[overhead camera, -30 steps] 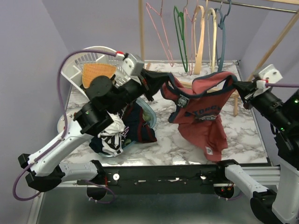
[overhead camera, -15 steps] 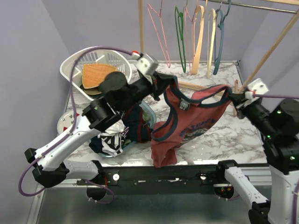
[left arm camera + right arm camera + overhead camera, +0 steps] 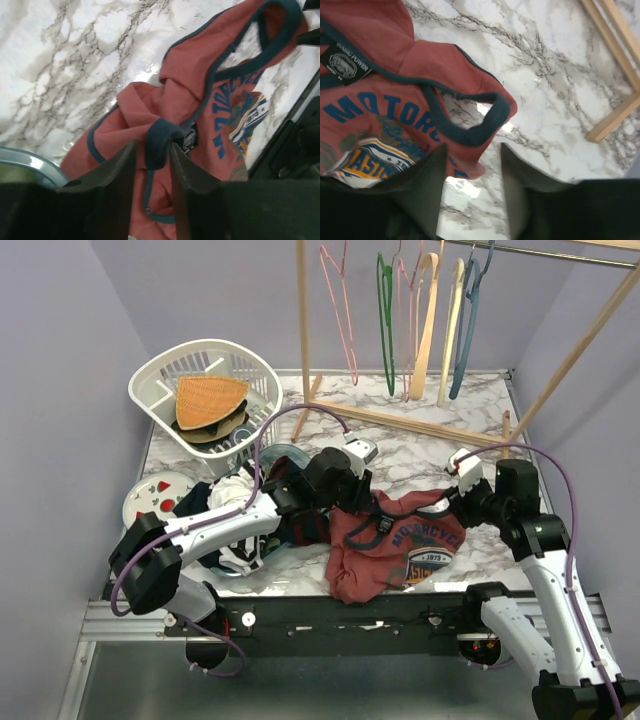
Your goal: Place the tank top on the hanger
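The maroon tank top (image 3: 395, 545) with navy trim and lettering lies crumpled on the marble table (image 3: 420, 460) near its front edge. My left gripper (image 3: 366, 504) is low at the shirt's left end, shut on a bunched navy strap (image 3: 157, 142) between its tips (image 3: 152, 145). My right gripper (image 3: 452, 504) is low at the shirt's right end. Its jaws (image 3: 472, 146) stand open, with the other navy-edged strap (image 3: 485, 122) lying loose on the marble just ahead of them. The slate-blue hanger (image 3: 466, 330) hangs on the rail at the back right, far from both grippers.
A wooden rack's base bar (image 3: 420, 423) crosses the table's back. Pink (image 3: 340, 300), green (image 3: 386, 310) and cream (image 3: 428, 320) hangers hang beside the blue one. A white basket (image 3: 230, 365) stands back left. A blue basin of clothes (image 3: 250, 530) sits under my left arm.
Both grippers have dropped from holding the tank top stretched in the air down to the table. The shirt now lies on the marble, and my right gripper has let go of its strap.
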`<state>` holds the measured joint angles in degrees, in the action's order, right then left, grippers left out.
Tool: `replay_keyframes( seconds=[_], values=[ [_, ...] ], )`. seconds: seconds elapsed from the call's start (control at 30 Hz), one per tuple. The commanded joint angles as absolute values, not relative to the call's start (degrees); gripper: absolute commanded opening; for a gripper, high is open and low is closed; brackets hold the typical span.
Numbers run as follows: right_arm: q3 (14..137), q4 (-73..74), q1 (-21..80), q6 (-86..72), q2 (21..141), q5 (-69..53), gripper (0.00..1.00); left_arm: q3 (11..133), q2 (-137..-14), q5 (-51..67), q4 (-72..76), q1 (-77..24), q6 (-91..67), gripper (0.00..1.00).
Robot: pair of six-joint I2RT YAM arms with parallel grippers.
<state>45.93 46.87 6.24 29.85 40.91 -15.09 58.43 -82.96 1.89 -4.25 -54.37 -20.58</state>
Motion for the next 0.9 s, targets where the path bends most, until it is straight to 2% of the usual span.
replay_keyframes(
  seconds=[0.0, 0.03, 0.1, 0.13, 0.27, 0.43, 0.63, 0.87],
  values=[
    [55.06, 50.17, 5.63, 29.53, 41.39, -15.12, 0.69, 64.24, -79.64, -0.79, -10.79, -54.4, -18.83, 0.63],
    [57.37, 51.4, 5.45, 29.27, 41.66, -15.2, 0.81, 65.29, -77.98, -0.7, -14.64, -54.4, -17.85, 0.73],
    [64.38, 53.69, 5.19, 28.74, 42.01, -15.47, 0.91, 67.93, -75.86, -1.23, -17.83, -54.4, -13.48, 0.81],
    [67.03, 54.31, 5.1, 28.22, 43.14, -16.43, 0.93, 68.37, -73.41, -1.06, -19.93, -54.4, -11.71, 0.87],
    [77.85, 56.6, 4.75, 24.62, 48.41, -20.21, 0.97, 63.49, -66.81, -2.63, -19.87, -54.4, -3.44, 0.99],
    [90.95, 54.5, 3.96, 15.15, 55.62, -21.97, 0.99, 53.88, -61.61, -6.06, -14.32, -53.61, -2.29, 0.99],
    [106.25, 47.65, 4.04, -1.55, 68.1, -19.17, 1.0, 54.05, -61.79, -7.12, -15.38, -53.61, -1.93, 0.99],
    [117.68, 43.61, 4.04, -7.29, 79.71, -13.28, 0.98, 53.62, -60.91, -8.96, -15.38, -53.53, -1.14, 0.99]
  ],
)
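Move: The blue hanger hangs about 22 cm ahead of the right hand, 2 cm to its left and some 31 cm above; the cream hanger is just left of it, about 22 ahead and 5 left of the hand at that height. The tank top's middle lies 8 cm back and 13 left of the right hand, roughly 2 cm below. From the left hand it is about 8 cm back and 4 right, equally low; the tub is level with that hand, some 19 cm left. Straight up at first, then forward as well, the right hand leaves the tank top's shoulder strap, rising about 30 cm and reaching 12 cm forward towards the blue and cream hangers, fingers tipping up and wrist rolling left side up. The left hand lifts off its strap, swings some 9 cm left towards the tub and sinks back partway. Both grippers, already part open, spread wide. ##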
